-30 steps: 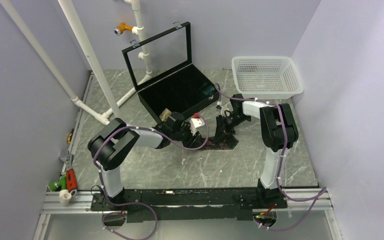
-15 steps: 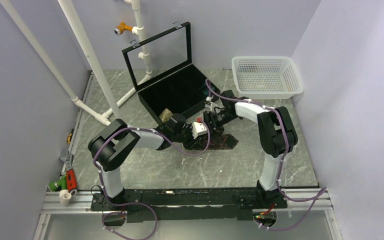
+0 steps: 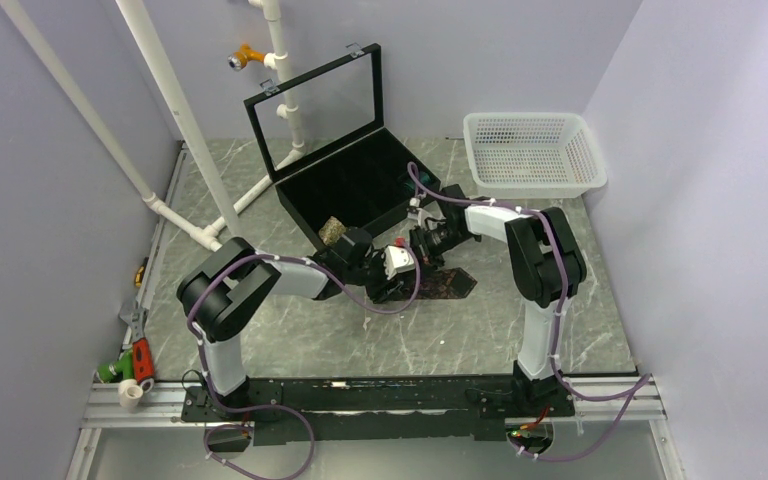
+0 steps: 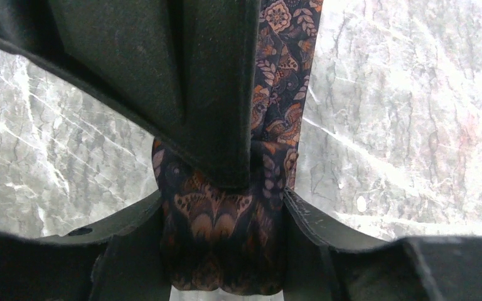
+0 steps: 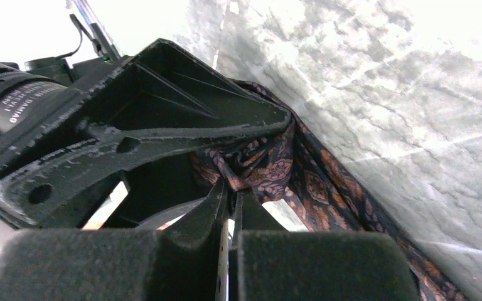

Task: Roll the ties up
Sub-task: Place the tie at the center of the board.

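Note:
The dark brown-maroon tie (image 3: 450, 283) with an orange paisley pattern lies on the marble table in front of the black box. Both grippers meet over its left end. My left gripper (image 3: 392, 278) holds a bunched, partly rolled end of the tie (image 4: 223, 244) between its fingers (image 4: 314, 219). My right gripper (image 3: 425, 250) is shut, pinching a fold of the same tie (image 5: 270, 169) at its tips (image 5: 231, 188). The tie's free length (image 4: 282, 81) runs away over the table. A tan speckled roll (image 3: 334, 231) and a teal tie (image 3: 418, 185) sit in the box.
The open black box (image 3: 360, 185) with its glass lid raised stands just behind the grippers. A white mesh basket (image 3: 532, 150) is at the back right. White pipes (image 3: 190, 130) cross the left side. Hand tools (image 3: 135, 360) lie at the left edge.
My right gripper has moved left to meet the left gripper over the tie's end. The left gripper has stayed in place. The visible flat part of the tie is about as long as before.

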Robot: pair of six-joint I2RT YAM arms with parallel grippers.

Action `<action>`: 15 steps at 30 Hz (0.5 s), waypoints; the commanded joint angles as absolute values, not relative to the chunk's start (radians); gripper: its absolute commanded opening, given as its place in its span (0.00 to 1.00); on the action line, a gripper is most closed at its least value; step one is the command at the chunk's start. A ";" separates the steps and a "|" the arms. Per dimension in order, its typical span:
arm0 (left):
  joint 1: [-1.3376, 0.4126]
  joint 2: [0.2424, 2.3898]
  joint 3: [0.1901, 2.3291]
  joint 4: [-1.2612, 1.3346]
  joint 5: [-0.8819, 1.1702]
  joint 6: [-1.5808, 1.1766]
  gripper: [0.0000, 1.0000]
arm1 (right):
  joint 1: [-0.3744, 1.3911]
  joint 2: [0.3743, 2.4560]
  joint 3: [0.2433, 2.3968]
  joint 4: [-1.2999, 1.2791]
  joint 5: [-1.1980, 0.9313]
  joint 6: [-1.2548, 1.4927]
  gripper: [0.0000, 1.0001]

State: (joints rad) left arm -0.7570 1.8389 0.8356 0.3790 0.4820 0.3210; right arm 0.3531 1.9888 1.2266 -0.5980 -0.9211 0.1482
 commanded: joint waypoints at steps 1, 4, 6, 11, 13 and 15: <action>-0.728 1.864 0.814 0.244 0.534 0.368 0.61 | 0.335 2.013 1.177 -0.615 -0.779 0.060 0.00; -0.710 1.821 0.812 0.319 0.601 0.405 0.69 | 0.307 2.016 1.157 -0.635 -0.755 0.040 0.00; -0.703 1.791 0.806 0.382 0.644 0.427 0.75 | 0.292 2.019 1.157 -0.659 -0.743 0.023 0.00; -0.705 1.757 0.823 0.468 0.747 0.469 0.90 | 0.250 2.022 1.145 -0.674 -0.704 0.013 0.00; -0.705 1.765 0.833 0.485 0.763 0.479 0.93 | 0.239 2.029 1.148 -0.677 -0.694 0.009 0.00; -0.710 1.784 0.853 0.489 0.773 0.489 0.94 | 0.232 2.036 1.152 -0.679 -0.682 0.009 0.00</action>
State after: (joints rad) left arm -0.7017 1.7992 0.8135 0.4217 0.6842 0.4381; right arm 0.2455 2.0014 1.1652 -0.6617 -0.8349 0.0608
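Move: The rolled part of the tie sits between the left fingers, its middle about 1 cm to their right. The right fingers pinch its upper layer, with its middle some 2 cm below and 1 cm left of them. The flat tail it is taken over lies about 9 cm right, 1 cm back and 4 cm below the right hand. From the left hand, the patterned roll in the black case is about 13 cm left and 11 cm ahead. The rolled part of the tie, still pinched in the shut right fingers, is drawn about 5 cm to the right and 3 cm down over its flat tail. The left fingers spread from half open to nearly wide and let go of the sides; late on, that hand rises some 2.5 cm, turning about 10 degrees clockwise. ##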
